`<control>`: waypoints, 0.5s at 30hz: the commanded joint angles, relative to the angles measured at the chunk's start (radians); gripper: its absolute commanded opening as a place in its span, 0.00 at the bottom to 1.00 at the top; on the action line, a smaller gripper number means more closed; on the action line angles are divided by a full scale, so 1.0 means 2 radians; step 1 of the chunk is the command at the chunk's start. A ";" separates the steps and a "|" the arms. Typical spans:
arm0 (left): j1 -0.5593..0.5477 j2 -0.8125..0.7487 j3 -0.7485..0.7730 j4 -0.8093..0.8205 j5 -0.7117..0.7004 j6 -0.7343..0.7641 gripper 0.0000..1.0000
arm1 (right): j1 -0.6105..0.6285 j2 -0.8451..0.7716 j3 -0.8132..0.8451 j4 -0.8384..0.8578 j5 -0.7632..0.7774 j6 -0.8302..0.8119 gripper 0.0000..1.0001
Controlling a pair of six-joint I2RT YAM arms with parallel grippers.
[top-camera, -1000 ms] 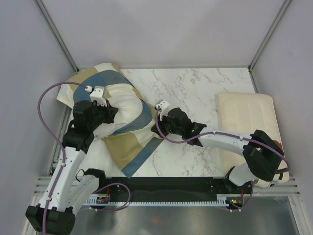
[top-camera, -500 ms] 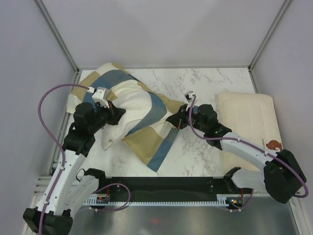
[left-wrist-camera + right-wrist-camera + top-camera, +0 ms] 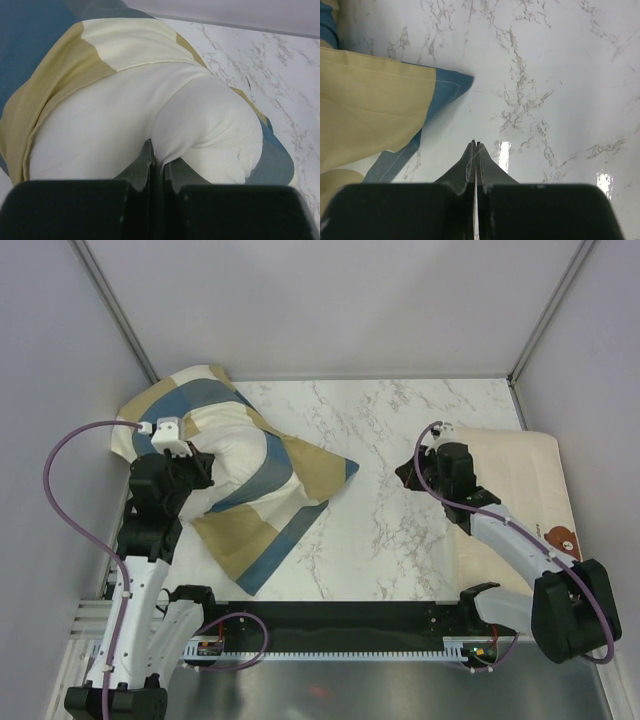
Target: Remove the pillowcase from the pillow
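Observation:
The pillowcase [image 3: 268, 502], in blocks of steel blue, tan and cream, lies crumpled on the left of the table, one blue corner pointing right. The plain off-white pillow [image 3: 237, 454] bulges out of it. My left gripper [image 3: 203, 470] is shut on a fold of the pillow [image 3: 125, 115], with the pillowcase [image 3: 60, 70] bunched behind it; its jaws [image 3: 156, 156] pinch white fabric. My right gripper [image 3: 403, 476] hangs shut and empty over bare marble, right of the pillowcase corner [image 3: 452, 82]. Nothing sits between its closed fingertips [image 3: 476, 145].
A flatter cream pillow with a brown bear print [image 3: 510, 485] lies along the right edge, under my right arm. Grey walls close in the marble table [image 3: 400, 540] on three sides. A black rail [image 3: 330, 625] runs along the near edge.
The pillowcase has come out of my right gripper, which moved right and now stands shut on nothing. My left arm pulled the pillow back toward the left; the pillowcase has settled on the table.

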 commanded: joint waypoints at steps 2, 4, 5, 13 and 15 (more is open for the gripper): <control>0.000 -0.002 0.009 0.077 0.098 0.013 0.02 | 0.025 -0.043 0.104 -0.060 -0.005 -0.047 0.00; -0.004 0.008 0.009 0.098 0.151 0.011 0.02 | 0.057 -0.046 0.157 -0.100 0.022 -0.068 0.00; -0.010 0.012 0.010 0.105 0.174 0.000 0.02 | 0.068 -0.045 0.174 -0.132 0.032 -0.071 0.02; -0.128 0.040 0.024 0.139 0.149 -0.035 0.02 | 0.210 0.051 0.313 -0.239 0.192 -0.037 0.66; -0.149 0.054 0.023 0.139 0.113 -0.057 0.02 | 0.232 0.080 0.325 -0.245 0.231 -0.007 0.67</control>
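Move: The left gripper already pinches the white pillow, whose middle lies about 7 cm ahead, 4 cm right and 11 cm below it. From the right gripper that pillow is some 33 cm left and 3 cm ahead, roughly level. The pillowcase's loose blue corner lies about 10 cm left, 4 cm ahead and 11 cm below the right gripper; the case's near hem is roughly 15 cm back, 10 cm right and 24 cm below the left gripper. Lift the right gripper clear of the table by about 18 cm while sweeping it left over the loose case corner towards the held pillow, and open its shut fingers wide on the way, tipping them up a little. Meanwhile keep the left pinch on the pillow and carry it right, nearly level, some 12 cm towards the right gripper, turning the wrist about 30 degrees clockwise. ##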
